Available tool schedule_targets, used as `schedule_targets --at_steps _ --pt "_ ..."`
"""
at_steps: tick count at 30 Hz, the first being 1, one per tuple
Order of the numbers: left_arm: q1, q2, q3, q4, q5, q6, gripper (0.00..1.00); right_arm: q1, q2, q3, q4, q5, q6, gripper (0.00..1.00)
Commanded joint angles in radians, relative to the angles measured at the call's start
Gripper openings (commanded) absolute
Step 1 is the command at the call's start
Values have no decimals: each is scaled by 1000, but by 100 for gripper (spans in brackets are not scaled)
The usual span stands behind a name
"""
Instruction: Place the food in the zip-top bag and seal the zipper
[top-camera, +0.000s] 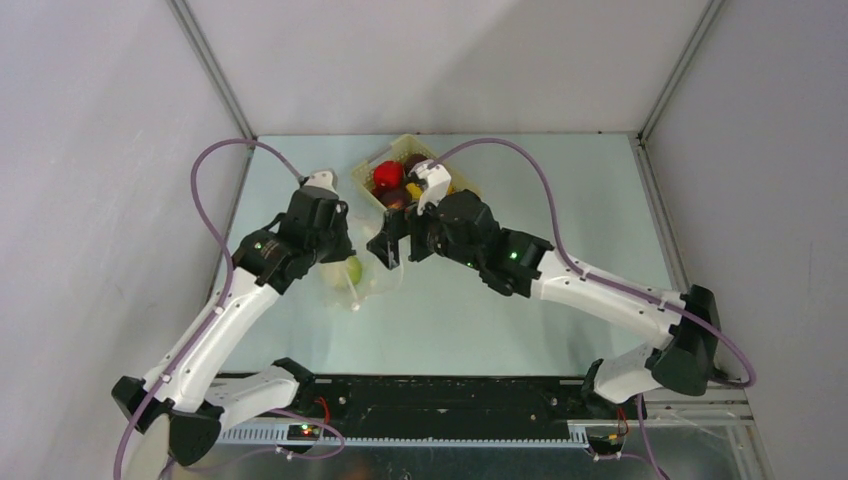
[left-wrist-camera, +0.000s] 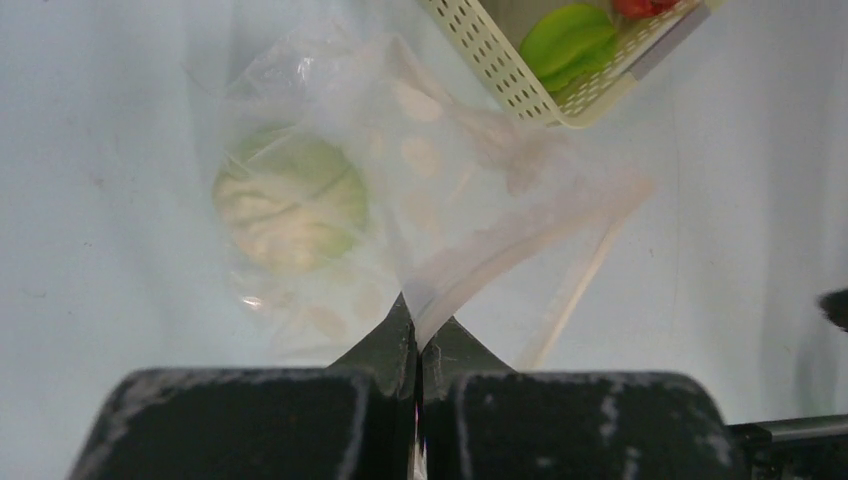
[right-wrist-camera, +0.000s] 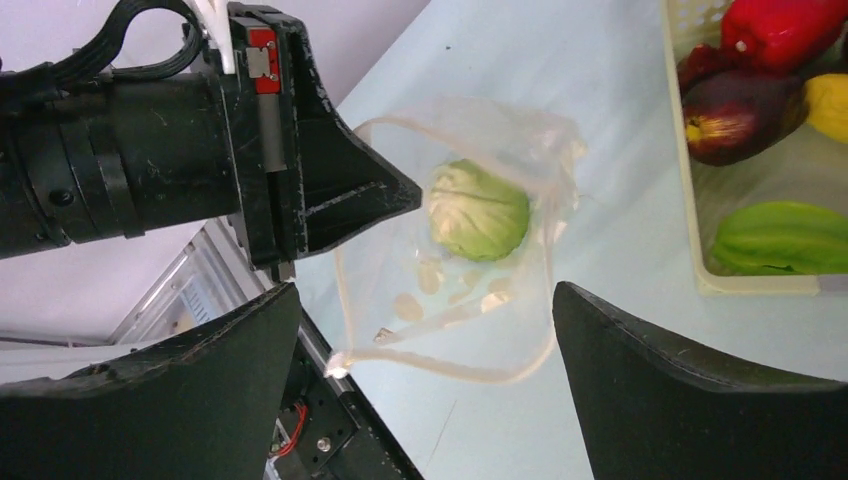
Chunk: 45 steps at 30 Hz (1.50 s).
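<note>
The zip-top bag (right-wrist-camera: 455, 300) lies on the table with its mouth gaping toward me, the zipper (right-wrist-camera: 470, 374) curving along the near edge. A pale green cabbage piece (right-wrist-camera: 478, 210) sits inside it. My left gripper (left-wrist-camera: 420, 325) is shut on the bag's mouth edge and holds that side up. Just in front of the mouth my right gripper (right-wrist-camera: 425, 330) hangs wide open, nothing between its fingers. From above, the bag (top-camera: 355, 285) lies between the left gripper (top-camera: 338, 258) and the right gripper (top-camera: 388, 248). The remaining food, red (right-wrist-camera: 780, 30), dark purple (right-wrist-camera: 735, 110), yellow (right-wrist-camera: 828, 105) and green (right-wrist-camera: 780, 235), lies in the basket.
The pale yellow latticed basket (top-camera: 462, 180) stands at the back of the table, just beyond my right wrist, and its corner (left-wrist-camera: 520, 70) is close to the bag. Grey walls enclose the table on three sides. The arms' base rail (top-camera: 430, 405) runs along the near edge.
</note>
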Motion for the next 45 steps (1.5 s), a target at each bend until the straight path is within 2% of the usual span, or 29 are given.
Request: schedule_targets --at_steps 1,6,10,14,18,20,23,27,32,36,42,45 --pt "24 -37 23 0 -64 -20 0 -30 -69 -35 59 31 -35 99" --pt "53 -59 24 -7 -88 -21 0 -146 -57 -42 34 -5 0 99" --pt "78 -69 23 -4 -97 -24 0 -249 2 -39 42 -113 22 99" --pt "97 -69 21 -5 -102 -24 0 -354 80 7 19 -205 -44 99" --pt "120 -61 23 -8 -105 -24 0 -396 198 121 -67 -224 -264 100" --pt "135 -61 24 -11 -109 -23 0 -396 268 195 -121 -232 -420 100" --pt "151 -60 21 -8 -113 -21 0 -394 374 302 -216 -283 -744 99" --pt "164 -54 21 -6 -109 -18 0 -400 469 389 -254 -282 -977 99" --pt "185 -55 21 -6 -111 -15 0 -424 569 472 -271 -289 -1150 99" --pt "196 -56 19 -5 -110 -14 0 -456 647 535 -293 -335 -1229 99" --pt "214 -45 21 -1 -85 -8 0 -484 780 699 -424 -354 -1329 99" --pt "227 -43 20 1 -70 -6 0 -490 822 722 -430 -371 -1352 99"
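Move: The peach in the basket seems to be the right gripper's next pick, roughly 29 cm ahead, 13 cm right and 26 cm below it. From that gripper, the yellow squash lies about 33 ahead and 7 right, the green pepper some 23 ahead and 7 right, all at peach height. From the left gripper, holding the bag's edge, the peach is about 27 ahead, 20 right and 19 below; the bagged cabbage is some 9 ahead, 4 left and 16 below. Swing the open right gripper away from the bag mouth towards the food basket: forward about 26 cm with a lesser drift right, starting level, then sinking some 18 cm while the wrist rolls and tips the fingers more steeply down, touching no food yet. Meanwhile, keep the left gripper shut on the bag's edge and draw it left about 7 cm, easing off. ##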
